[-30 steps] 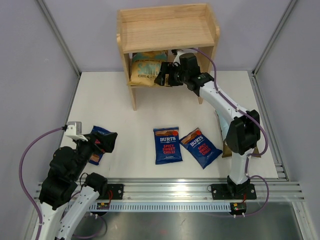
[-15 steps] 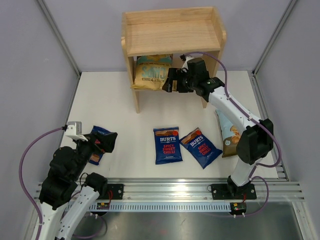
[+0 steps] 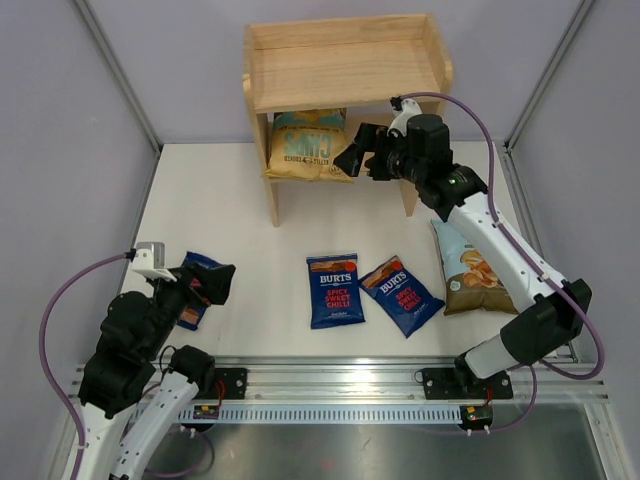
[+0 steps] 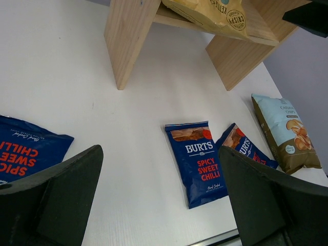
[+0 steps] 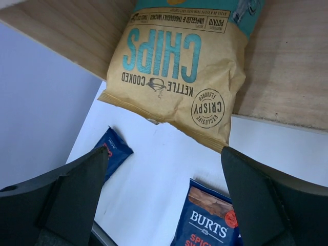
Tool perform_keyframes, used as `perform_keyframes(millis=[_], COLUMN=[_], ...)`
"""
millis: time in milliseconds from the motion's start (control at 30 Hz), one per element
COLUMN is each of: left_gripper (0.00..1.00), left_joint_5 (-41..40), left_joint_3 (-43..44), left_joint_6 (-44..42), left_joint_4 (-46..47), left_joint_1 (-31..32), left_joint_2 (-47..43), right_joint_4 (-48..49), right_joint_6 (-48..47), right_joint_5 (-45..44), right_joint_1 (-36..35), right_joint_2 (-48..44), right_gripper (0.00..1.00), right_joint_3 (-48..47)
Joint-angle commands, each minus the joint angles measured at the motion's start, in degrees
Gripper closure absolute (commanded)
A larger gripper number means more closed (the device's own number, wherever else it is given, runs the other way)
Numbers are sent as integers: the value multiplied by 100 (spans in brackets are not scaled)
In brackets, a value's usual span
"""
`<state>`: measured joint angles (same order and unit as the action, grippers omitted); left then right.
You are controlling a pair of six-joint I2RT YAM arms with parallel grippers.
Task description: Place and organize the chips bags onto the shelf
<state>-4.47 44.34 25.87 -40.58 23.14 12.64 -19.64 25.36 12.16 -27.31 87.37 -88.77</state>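
The wooden shelf (image 3: 345, 60) stands at the back. The tan-and-teal chips bag (image 3: 308, 150) lies on its lower tier, its front edge hanging over; it also shows in the right wrist view (image 5: 179, 66). My right gripper (image 3: 362, 158) is open and empty, just right of that bag at the shelf's front. Two dark-blue Burts bags (image 3: 335, 290) (image 3: 401, 294) lie flat mid-table. A third Burts bag (image 3: 195, 290) lies at the left, partly under my left gripper (image 3: 205, 283), which is open and empty above it. The pale-blue Cassava bag (image 3: 468, 270) lies at the right.
The shelf's top tier (image 3: 340, 70) holds nothing. The shelf's legs (image 4: 128, 41) stand on the white table. An aluminium rail (image 3: 340, 385) runs along the near edge. Grey walls close in the left, back and right.
My right gripper has risen and moved slightly to the right, leaving the tan-and-teal bag on the lower tier. The shelf shifted slightly right. The left arm has not moved.
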Motion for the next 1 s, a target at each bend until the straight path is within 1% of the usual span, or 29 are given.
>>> perform_keyframes(millis=[0,67,100,133,167,200,233,267,367,433,467,500,567,600,667,733,800,833,933,967], left_gripper=[1,1,1,1,1,1,1,1,1,1,1,1,1,1,1,1,1,1,1,1], left_joint_5=[16,25,16,16,16,16,42,51,60,17,8,16,78,104,183,279,341,368,403,403], left_joint_3=[-13,-13,-4,-4,-4,-4,-4,13,40,84,93,101,84,84,66,40,49,49,40,40], left_joint_6=[-99,-99,-91,-99,-99,-99,-99,-117,-152,-152,-161,-170,-178,-187,-187,-196,-222,-223,-258,-258], left_joint_4=[243,243,235,226,234,234,226,226,208,147,129,129,138,147,190,226,234,234,261,252], left_joint_1=[24,24,33,33,33,33,33,33,42,42,42,42,51,51,51,59,86,112,165,191], left_joint_2=[45,36,36,28,19,19,19,19,19,62,80,98,133,142,124,107,63,2,-78,-95], right_joint_4=[-301,-531,-689,-769,-839,-909,-971,-1111,-1270,-1507,-1569,-1613,-1675,-1666,-1552,-1132,-771,-639,-384,-348], right_joint_6=[57,13,4,82,109,118,109,109,267,399,399,425,443,443,539,549,793,829,743,707], right_joint_5=[50,-274,-441,-730,-1342,-1583,-1829,-1892,-2130,-2436,-2386,-2290,-1877,-1867,-2217,-2140,-2043,-1834,-1989,-2294], right_joint_1=[33,33,33,24,24,24,50,76,120,462,690,1275,1849,2305,2659,3237,3626,4045,4321,4409], right_joint_2=[-343,-658,-791,-949,-1298,-1511,-1695,-2054,-2574,-2690,-2690,-2656,-2463,-2410,-2226,-2102,-1760,-1428,-917,-576], right_gripper=[1,0,1,0,0,0,0,0,1,1,1,0,1,0,1,1,0,1,1,0], right_joint_3=[44,167,385,517,675,1042,1211,1518,2020,2399,2495,2653,2716,2751,2795,2909,2927,2823,2655,2602])
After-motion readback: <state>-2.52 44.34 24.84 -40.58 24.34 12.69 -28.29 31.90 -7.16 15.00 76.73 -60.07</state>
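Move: The cassava chips bag lies on the table about 34 cm to my right hand's right, 9 cm back and some 31 cm below. To its left, the tilted Burts bag is 15 cm right of this hand and 17 cm back, equally low. The shelf's right side panel is 19 cm right, 12 cm ahead; the gold chips bag sits 12 cm ahead, 10 cm left. From my left hand, the cassava bag is about 63 cm right, 13 cm ahead. I swing my empty right hand away from the shelved gold bag, about 36 cm to the right and 18 cm down towards the cassava bag, drawing back first to clear the shelf, then easing a little forward again. Meanwhile the wrist turns some 60 degrees clockwise and tips the fingers down; they stay wide open above the bag's far end, not touching. ##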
